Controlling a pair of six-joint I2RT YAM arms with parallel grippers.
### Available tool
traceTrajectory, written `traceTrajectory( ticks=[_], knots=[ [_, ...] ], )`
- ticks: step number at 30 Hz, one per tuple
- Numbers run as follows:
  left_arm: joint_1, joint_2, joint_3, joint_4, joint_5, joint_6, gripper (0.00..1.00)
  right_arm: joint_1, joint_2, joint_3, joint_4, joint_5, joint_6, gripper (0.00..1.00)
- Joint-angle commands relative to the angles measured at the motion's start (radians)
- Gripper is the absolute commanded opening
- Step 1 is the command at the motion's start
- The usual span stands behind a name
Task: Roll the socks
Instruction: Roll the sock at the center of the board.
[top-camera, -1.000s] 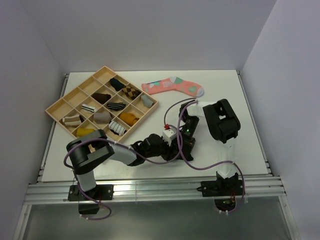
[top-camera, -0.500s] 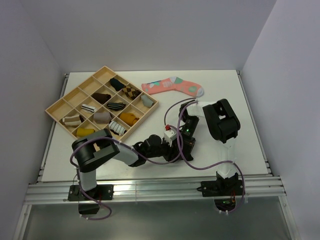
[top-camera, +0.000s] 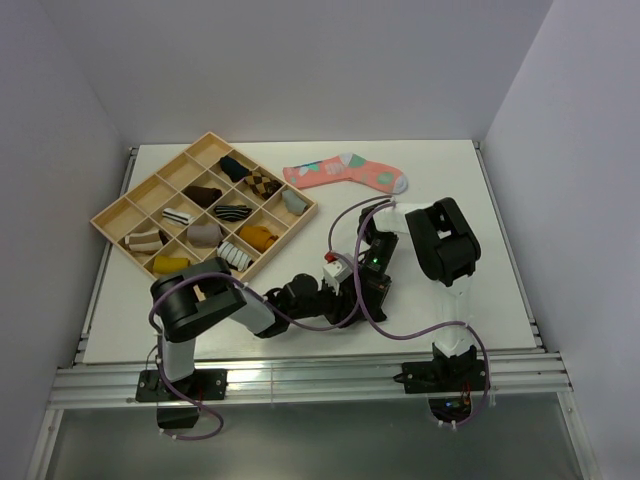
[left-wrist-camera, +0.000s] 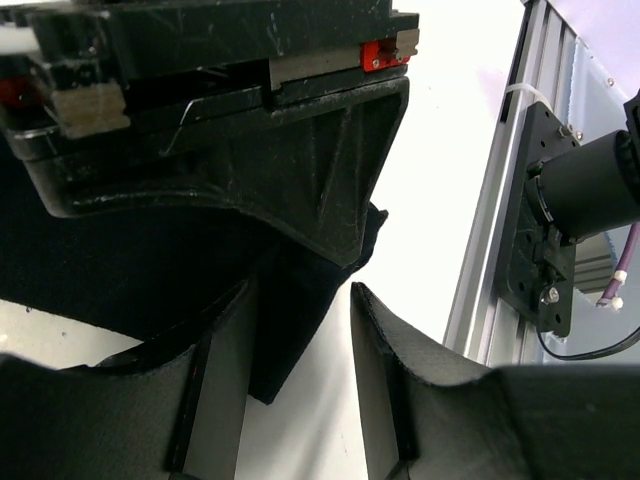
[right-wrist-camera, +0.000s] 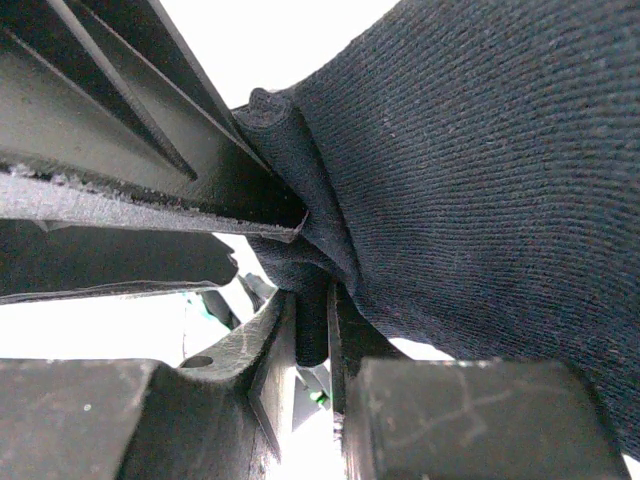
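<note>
The black sock (right-wrist-camera: 480, 150) hangs bunched between my two grippers near the table's front middle; in the top view the arms hide most of it. My right gripper (right-wrist-camera: 312, 320) is shut on a fold of its knit. My left gripper (left-wrist-camera: 300, 292) stands open just below the right one. A dark flap of the sock (left-wrist-camera: 290, 330) hangs between its fingers, close to the left pad (left-wrist-camera: 228, 390). In the top view the left gripper (top-camera: 335, 292) and the right gripper (top-camera: 366, 284) meet head to head. No loose mustard-yellow sock shows.
A wooden divided tray (top-camera: 118, 207) at the back left holds several small sock bundles. A pink patterned sock (top-camera: 345, 172) lies flat at the back centre. The aluminium rail of the table's front edge (left-wrist-camera: 500, 230) runs just right of my left gripper.
The left arm's upper link has swung to the right and its wrist has shifted slightly. The right arm and its hold on the black sock are unchanged.
</note>
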Motion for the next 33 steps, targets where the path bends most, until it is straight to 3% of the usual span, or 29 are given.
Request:
traceTrajectory(
  ticks=[1,22,24,31,33],
  knots=[
    [-0.006,0.029,-0.033,-0.006,0.019,-0.023,0.48,-0.002,-0.002,0.025,0.098,0.050,-0.002,0.05],
    [-0.077,0.032,0.035,-0.290,-0.193,0.065,0.44,-0.005,-0.007,0.014,0.109,0.072,0.012,0.05],
    [-0.077,0.031,0.029,-0.303,-0.202,0.065,0.39,-0.005,-0.014,0.011,0.115,0.075,0.012,0.05],
    [-0.077,0.058,0.049,-0.350,-0.190,0.050,0.00,-0.004,-0.039,-0.004,0.132,0.060,0.027,0.09],
    [-0.077,0.058,0.047,-0.362,-0.163,0.045,0.00,-0.004,-0.056,-0.015,0.152,0.055,0.035,0.13]
  ],
)
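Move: The black sock's loose edge lies almost between the left hand's half-open fingers, its middle about 2 cm to the right, 1 cm ahead and 1 cm below. The right fingertips, already pinching the same end, are some 4 cm to the left hand's right and 1 cm ahead, while the sock's bulk spreads about 5 cm ahead and 3 cm to the right. From the right hand the loose edge is roughly 2 cm to the left, level fore and aft. The left hand eases down about 1 cm onto the edge of the black sock and, partway through, slides about 1 cm right towards the right fingertips, turning slightly counter-clockwise and rolling its left side up a few degrees. Then its fingers close from half open to almost shut and pinch the sock's edge close beside the right fingers, while the right hand stays in place and keeps its own pinch on the cloth. ##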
